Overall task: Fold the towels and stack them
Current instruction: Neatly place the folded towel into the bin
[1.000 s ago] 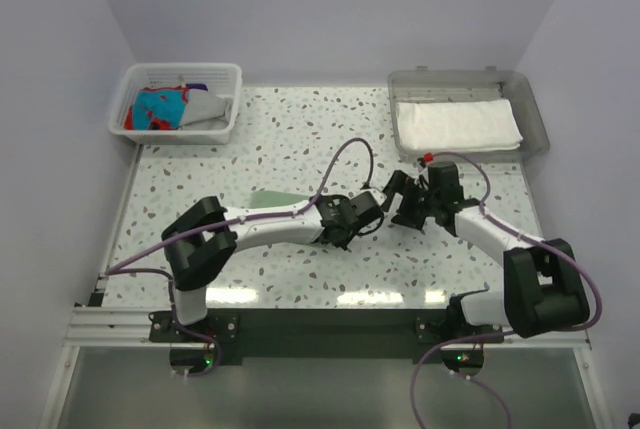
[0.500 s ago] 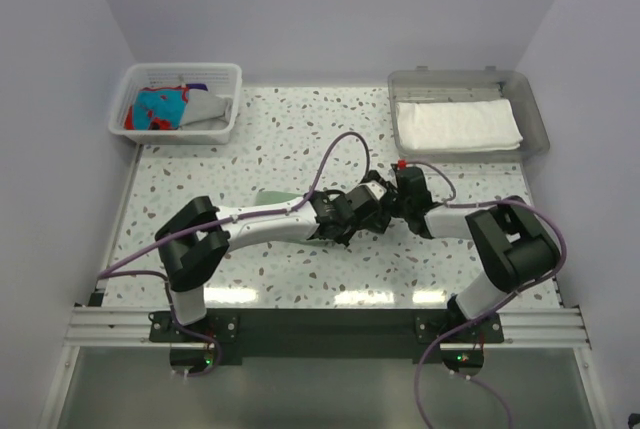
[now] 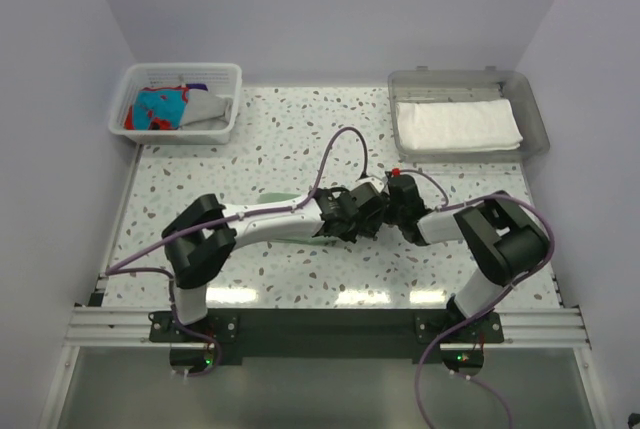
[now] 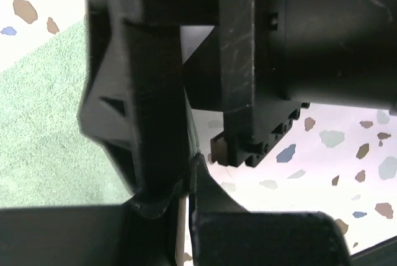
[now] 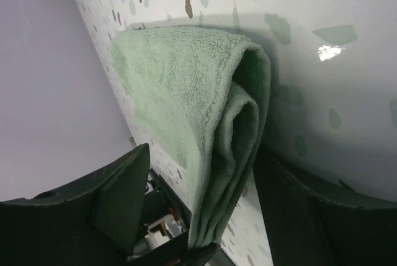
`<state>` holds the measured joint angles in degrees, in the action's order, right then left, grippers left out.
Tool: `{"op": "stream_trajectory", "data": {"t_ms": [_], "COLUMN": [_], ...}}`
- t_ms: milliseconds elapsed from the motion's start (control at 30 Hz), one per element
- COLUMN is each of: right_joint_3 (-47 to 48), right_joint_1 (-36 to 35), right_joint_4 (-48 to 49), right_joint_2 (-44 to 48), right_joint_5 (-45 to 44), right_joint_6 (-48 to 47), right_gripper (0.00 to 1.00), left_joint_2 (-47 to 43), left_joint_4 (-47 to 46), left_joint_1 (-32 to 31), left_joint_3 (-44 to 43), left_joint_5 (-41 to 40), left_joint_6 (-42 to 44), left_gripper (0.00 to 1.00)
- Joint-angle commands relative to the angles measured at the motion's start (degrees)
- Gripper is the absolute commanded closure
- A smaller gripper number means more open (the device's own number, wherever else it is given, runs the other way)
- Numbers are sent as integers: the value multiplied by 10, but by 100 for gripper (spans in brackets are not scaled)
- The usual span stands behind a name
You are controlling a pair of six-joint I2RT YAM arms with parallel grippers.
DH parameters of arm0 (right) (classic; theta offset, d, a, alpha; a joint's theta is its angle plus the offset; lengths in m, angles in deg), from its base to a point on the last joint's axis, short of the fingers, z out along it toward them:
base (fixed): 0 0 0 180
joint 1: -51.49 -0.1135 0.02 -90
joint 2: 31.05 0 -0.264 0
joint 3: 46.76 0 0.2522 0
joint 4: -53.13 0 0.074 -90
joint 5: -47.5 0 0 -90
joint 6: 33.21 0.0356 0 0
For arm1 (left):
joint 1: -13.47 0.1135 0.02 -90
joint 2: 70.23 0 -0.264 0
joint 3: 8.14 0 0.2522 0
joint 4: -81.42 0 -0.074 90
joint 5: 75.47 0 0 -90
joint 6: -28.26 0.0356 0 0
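Observation:
A pale mint green towel (image 3: 285, 198) lies folded on the speckled table under my left arm. My left gripper (image 3: 362, 211) is shut, and in the right wrist view a black fingertip pinches the far end of the towel's layers. My right gripper (image 3: 392, 207) faces it nose to nose. In the right wrist view the towel (image 5: 180, 86) shows its thick folded edge between my right gripper's (image 5: 203, 151) open fingers, with a gap on each side. The left wrist view shows my left gripper (image 4: 189, 176) shut, with the towel (image 4: 49, 123) to its left. A white towel (image 3: 458, 124) lies folded in the tray.
The clear grey tray (image 3: 530, 99) stands at the back right. A white slatted basket (image 3: 180, 69) at the back left holds a turquoise-and-red patterned towel (image 3: 158, 107), a grey towel (image 3: 208, 109) and a bit of dark purple towel (image 3: 197, 87).
My right arm has swung left until its gripper meets the left gripper, and its jaws have narrowed around the towel's edge. The left gripper has shifted slightly right, still shut.

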<state>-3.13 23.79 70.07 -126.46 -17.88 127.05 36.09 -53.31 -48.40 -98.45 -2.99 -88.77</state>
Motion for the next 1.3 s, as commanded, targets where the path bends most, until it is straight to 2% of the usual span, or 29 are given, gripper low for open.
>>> {"op": "stream_trajectory", "data": {"t_ms": [0,67,133,167,233,267,300,333,367,400,467,500,600,700,833,1000,1167,1233,1267], "right_joint_3": [-3,6,10,13,25,30,37,52,62,70,103,113,165,234,353,486,694,839,839], "right_joint_1": [-8,-8,-8,-9,-8,-8,-8,-8,-8,-7,-1,2,20,42,66,89,113,142,151], "right_joint_4": [-29,-49,-62,-70,-95,-105,-118,-148,-165,-183,-240,-258,-339,-428,-539,-628,-767,-826,-830], "right_joint_2": [-30,-31,-28,-28,-22,-20,-19,-13,-10,-7,-1,0,-3,-15,-29,-65,-130,-185,-186], "right_joint_5": [-23,-22,-23,-26,-28,-29,-32,-35,-37,-39,-48,-49,-57,-61,-74,-102,-141,-174,-172], "right_joint_6": [-11,-21,-34,-39,-59,-68,-87,-99,-112,-140,-169,-203,-280,-362,-437,-503,-599,-631,-631], "right_gripper": [34,44,55,65,79,90,95,100,100,100,100,100,100,100,100,100,100,100,100], "left_joint_2": [16,20,25,26,27,27,26,21,19,6,-11,-33,-86,-145,-206,-255,-275,-274,-274], "left_joint_4": [-23,-24,-23,-27,-27,-27,-27,-24,-22,-22,-20,-20,-20,-19,-4,2,-30,-59,-59], "left_joint_1": [3,3,3,3,4,3,4,5,7,10,22,28,61,108,196,308,374,395,395], "left_joint_3": [-33,-33,-33,-36,-44,-47,-49,-54,-54,-54,-48,-43,-23,2,23,60,126,172,179], "left_joint_5": [4,3,1,1,4,6,6,6,5,4,6,9,27,42,44,27,17,13,13], "left_joint_6": [-22,-29,-33,-37,-39,-40,-40,-40,-40,-41,-40,-40,-36,-21,28,100,118,116,116], "left_gripper": [99,97,91,87,78,74,64,59,56,46,34,23,9,1,1,0,0,0,0]}}
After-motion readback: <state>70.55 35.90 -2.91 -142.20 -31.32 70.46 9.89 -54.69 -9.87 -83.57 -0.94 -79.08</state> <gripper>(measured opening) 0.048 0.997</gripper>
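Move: The folded green towel's middle lies about 10 cm left of the right hand, 3 cm nearer the base and 3 cm lower; its right end is already between the right hand's open fingers. The bin's middle is some 19 cm ahead of that hand and 26 cm to its right, the white towel inside about 17 cm ahead and 24 cm right. From the left hand, still pinching the right end, the green towel's middle is about 10 cm left, 2 cm ahead and 4 cm lower. Sinking a couple of centimetres, the right hand closes on the green towel's right end, then carries it forward some 18 cm, up and a little right towards the bin, its fingers swinging to point more steeply down. The left hand opens as that grip closes, letting go, then withdraws left and forward, rising before it sinks again, fully open. ##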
